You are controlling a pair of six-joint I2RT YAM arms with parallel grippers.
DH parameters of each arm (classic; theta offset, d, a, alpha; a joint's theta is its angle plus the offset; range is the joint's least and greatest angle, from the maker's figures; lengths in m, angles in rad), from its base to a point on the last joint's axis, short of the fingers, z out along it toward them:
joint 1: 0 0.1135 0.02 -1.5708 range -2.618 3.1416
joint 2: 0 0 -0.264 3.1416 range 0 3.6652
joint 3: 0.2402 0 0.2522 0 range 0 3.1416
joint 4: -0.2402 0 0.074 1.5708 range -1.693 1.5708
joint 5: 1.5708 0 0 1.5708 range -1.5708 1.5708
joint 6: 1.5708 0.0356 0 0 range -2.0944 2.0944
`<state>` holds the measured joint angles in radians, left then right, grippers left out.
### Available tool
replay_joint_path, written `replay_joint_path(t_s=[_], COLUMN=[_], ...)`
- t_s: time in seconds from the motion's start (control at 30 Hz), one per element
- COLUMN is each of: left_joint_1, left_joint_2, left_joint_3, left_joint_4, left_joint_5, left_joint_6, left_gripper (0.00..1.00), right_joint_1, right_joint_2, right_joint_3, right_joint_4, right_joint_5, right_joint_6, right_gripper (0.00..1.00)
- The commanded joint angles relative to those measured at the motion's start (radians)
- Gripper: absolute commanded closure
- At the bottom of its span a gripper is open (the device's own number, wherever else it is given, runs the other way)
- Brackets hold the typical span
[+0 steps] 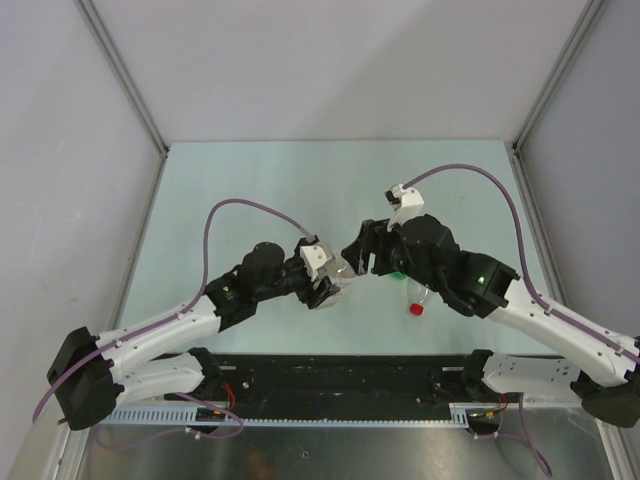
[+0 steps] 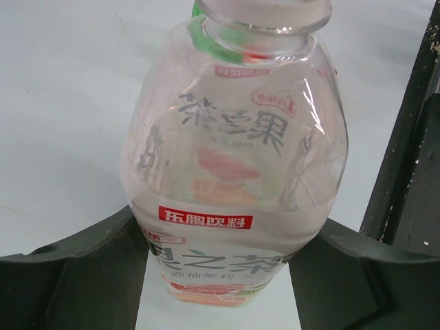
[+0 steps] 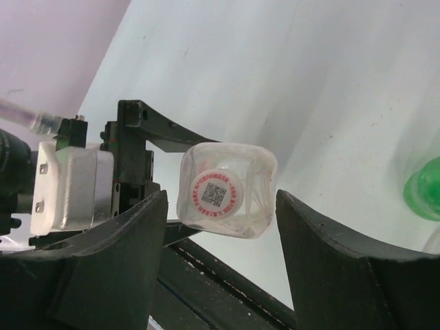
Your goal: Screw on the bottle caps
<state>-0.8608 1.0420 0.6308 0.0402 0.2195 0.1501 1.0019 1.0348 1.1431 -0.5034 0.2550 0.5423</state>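
My left gripper (image 2: 217, 256) is shut on the wider clear bottle (image 2: 234, 158) with the white-red label and holds it off the table by its lower body. A clear cap (image 3: 216, 192) with a red-ringed code sticker sits on the bottle's mouth. In the top view the two grippers meet at mid-table. My right gripper (image 3: 221, 201) faces the cap end, open, one finger on each side with a gap to the bottle's shoulders. The slim clear bottle (image 1: 421, 296) lies on the table with a red cap (image 1: 416, 309) on it. A green bottle (image 3: 426, 189) stands just right of my right gripper.
Both arms' purple cables arch above the table. The black base rail (image 1: 340, 375) runs along the near edge. Grey walls and aluminium posts (image 1: 125, 75) enclose the pale green table (image 1: 300, 180) on three sides.
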Motion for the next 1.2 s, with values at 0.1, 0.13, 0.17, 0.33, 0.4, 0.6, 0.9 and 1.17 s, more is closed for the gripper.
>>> replay_joint_path(t_s=[0.1,0.13,0.17,0.33,0.4,0.6,0.9,1.17], left_joint_1=[0.002,0.003,0.003,0.003,0.003,0.003,0.003,0.003], left_joint_2=[0.005,0.005,0.005,0.006,0.008,0.007,0.008,0.007], left_joint_3=[0.051,0.050,0.049,0.052,0.054,0.053,0.053,0.057], left_joint_4=[0.027,0.027,0.027,0.027,0.026,0.023,0.021,0.019], left_joint_5=[-0.004,-0.003,-0.002,-0.007,-0.012,-0.008,-0.001,0.004], left_joint_6=[0.018,0.017,0.017,0.012,0.008,0.005,0.006,0.005], left_gripper=[1.00,1.00,1.00,1.00,1.00,1.00,1.00,1.00], right_joint_1=[-0.039,-0.043,-0.046,-0.051,-0.050,-0.048,-0.046,-0.041], right_joint_2=[0.028,0.033,0.037,0.050,0.056,0.059,0.045,0.048], right_joint_3=[0.045,0.045,0.044,0.049,0.050,0.051,0.056,0.060], right_joint_4=[0.045,0.048,0.051,0.053,0.048,0.043,0.061,0.043], right_joint_5=[-0.032,-0.039,-0.047,-0.096,-0.109,-0.104,-0.095,-0.096], right_joint_6=[0.038,0.039,0.040,0.044,0.044,0.029,0.018,0.010], right_gripper=[0.36,0.39,0.41,0.48,0.48,0.56,0.47,0.58])
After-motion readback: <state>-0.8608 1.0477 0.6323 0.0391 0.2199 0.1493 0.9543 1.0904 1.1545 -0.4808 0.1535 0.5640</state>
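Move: The white cap already sits on the neck of the fruit-tea bottle in my left hand, roughly 10 cm above that hand and 3 cm to its right, level with it forward. From my right hand the cap is only about 1 cm ahead, 2 cm left and 1 cm lower. On the table some 20 cm below my right hand lie the green bottle, about 6 cm ahead and 10 cm right, and the red-capped bottle, about 5 cm ahead and 15 cm right. My left hand stays put and keeps its grip on the bottle. My right hand eases in towards the cap, first forward and down, then left, about 2 cm in all, and lifts back a little under a centimetre at the end. Its fingers narrow from well open to about cap width, briefly slackening once on the way, and come up against both sides of the cap, the wrist barely turning. ##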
